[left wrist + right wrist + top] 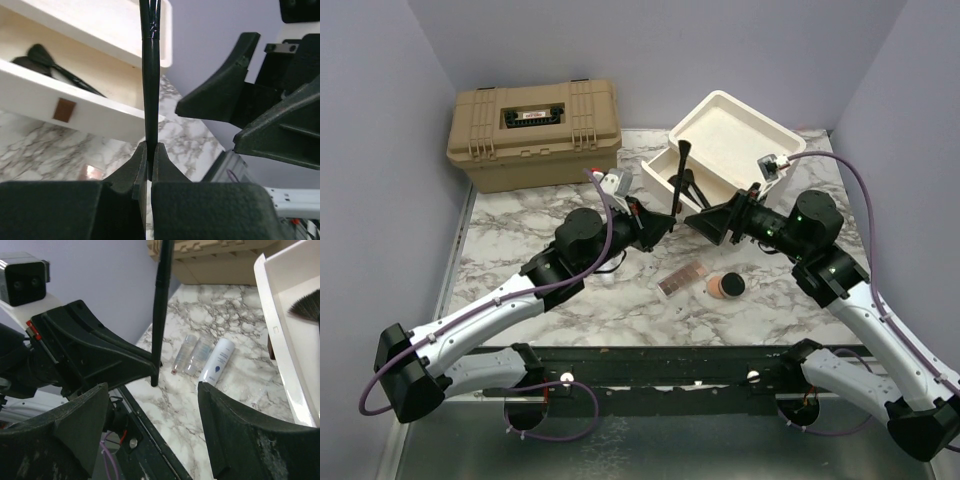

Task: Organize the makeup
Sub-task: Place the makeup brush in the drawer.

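My left gripper [670,221] [150,146] is shut on the lower end of a black-handled brush [682,178] [150,75] [161,305], held upright in front of the cream drawer unit [740,140]. My right gripper [701,222] [151,386] faces it from the right, open, its fingers [235,75] close to the handle without touching. A pink palette [683,278] and a round black compact [727,286] lie on the marble nearer the arms. Two slim tubes [192,354] and a whitish bottle [218,360] lie side by side. Another brush [47,60] [305,307] lies in the open drawer.
The tan toolbox [533,130] stands at the back left, lid shut. The cream drawer unit's upper tray [772,128] sits askew over the open drawer [658,172]. Purple walls close in the marble table [520,230] on three sides.
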Robot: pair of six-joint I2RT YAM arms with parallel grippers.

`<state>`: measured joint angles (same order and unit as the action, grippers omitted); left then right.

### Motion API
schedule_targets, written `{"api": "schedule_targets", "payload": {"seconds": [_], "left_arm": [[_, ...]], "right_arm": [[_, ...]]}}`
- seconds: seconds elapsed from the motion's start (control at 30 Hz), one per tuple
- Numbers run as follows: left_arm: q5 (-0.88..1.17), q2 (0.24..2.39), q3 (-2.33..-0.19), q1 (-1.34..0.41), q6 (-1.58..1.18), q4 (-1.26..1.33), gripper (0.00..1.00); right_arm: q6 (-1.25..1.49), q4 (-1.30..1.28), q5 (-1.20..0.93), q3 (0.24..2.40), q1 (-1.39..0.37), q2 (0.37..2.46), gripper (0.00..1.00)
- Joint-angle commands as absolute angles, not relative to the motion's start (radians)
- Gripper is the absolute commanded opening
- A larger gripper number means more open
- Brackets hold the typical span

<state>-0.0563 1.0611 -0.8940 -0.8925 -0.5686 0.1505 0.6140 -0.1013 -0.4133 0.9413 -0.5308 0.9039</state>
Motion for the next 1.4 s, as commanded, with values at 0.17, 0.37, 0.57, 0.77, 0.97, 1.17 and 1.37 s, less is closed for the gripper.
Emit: {"api": "schedule_targets", "payload": {"seconds": [0.17,0.37,0.57,0.77,0.97,1.17,1.37], "left_arm": [[0.193,1.143,-0.962,-0.897,-0.631,0.268,0.0],[0.226,1.142,-0.96,-0.896,-0.652,0.285,0.0],[0.253,1.151,-0.965,-0.896,-0.675,0.305,0.0],[0.247,1.146,-0.963,-0.897,-0.669,0.316,0.0],[0.251,1.142,-0.955,-0.896,-0.673,0.319,0.0],[0.246,1.14,-0.946,-0.897,-0.666,0.322,0.0],[0.243,1.137,-0.94,-0.897,-0.67,0.325,0.0]], "right_arm": [[0.681,0.054,-0.423,0.913,-0.536,0.886,0.77],[0.747,0.045,-0.299,0.876,-0.537,0.852,0.68],[0.749,0.109,-0.312,0.847,-0.536,0.832,0.52],[0.748,0.1,-0.37,0.868,-0.536,0.859,0.38],[0.771,0.149,-0.394,0.852,-0.536,0.858,0.33],[0.781,0.161,-0.4,0.845,-0.537,0.858,0.22],[0.772,0.146,-0.386,0.847,-0.537,0.855,0.13]]}}
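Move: The left hand already holds the upright makeup brush by the bottom of its handle; the open fingers of the right gripper wait about 4 cm to its right, 3 cm back and 4 cm higher. From the right hand, the brush's middle is some 3 cm ahead, 4 cm left and 3 cm up; the open drawer is about 16 cm ahead, 3 cm right and 13 cm down; the palette is roughly 4 cm ahead, straight below by 24 cm. To the right and back, then upward more slowly, the left hand carries the upright brush some 6 cm in all into the right gripper's open jaws, swinging about 15 degrees clockwise and keeping its grip. The right hand rises a couple of centimetres, rolls about 10 degrees, then closes from wide open to nearly shut, pinching the handle just above the left fingertips. ##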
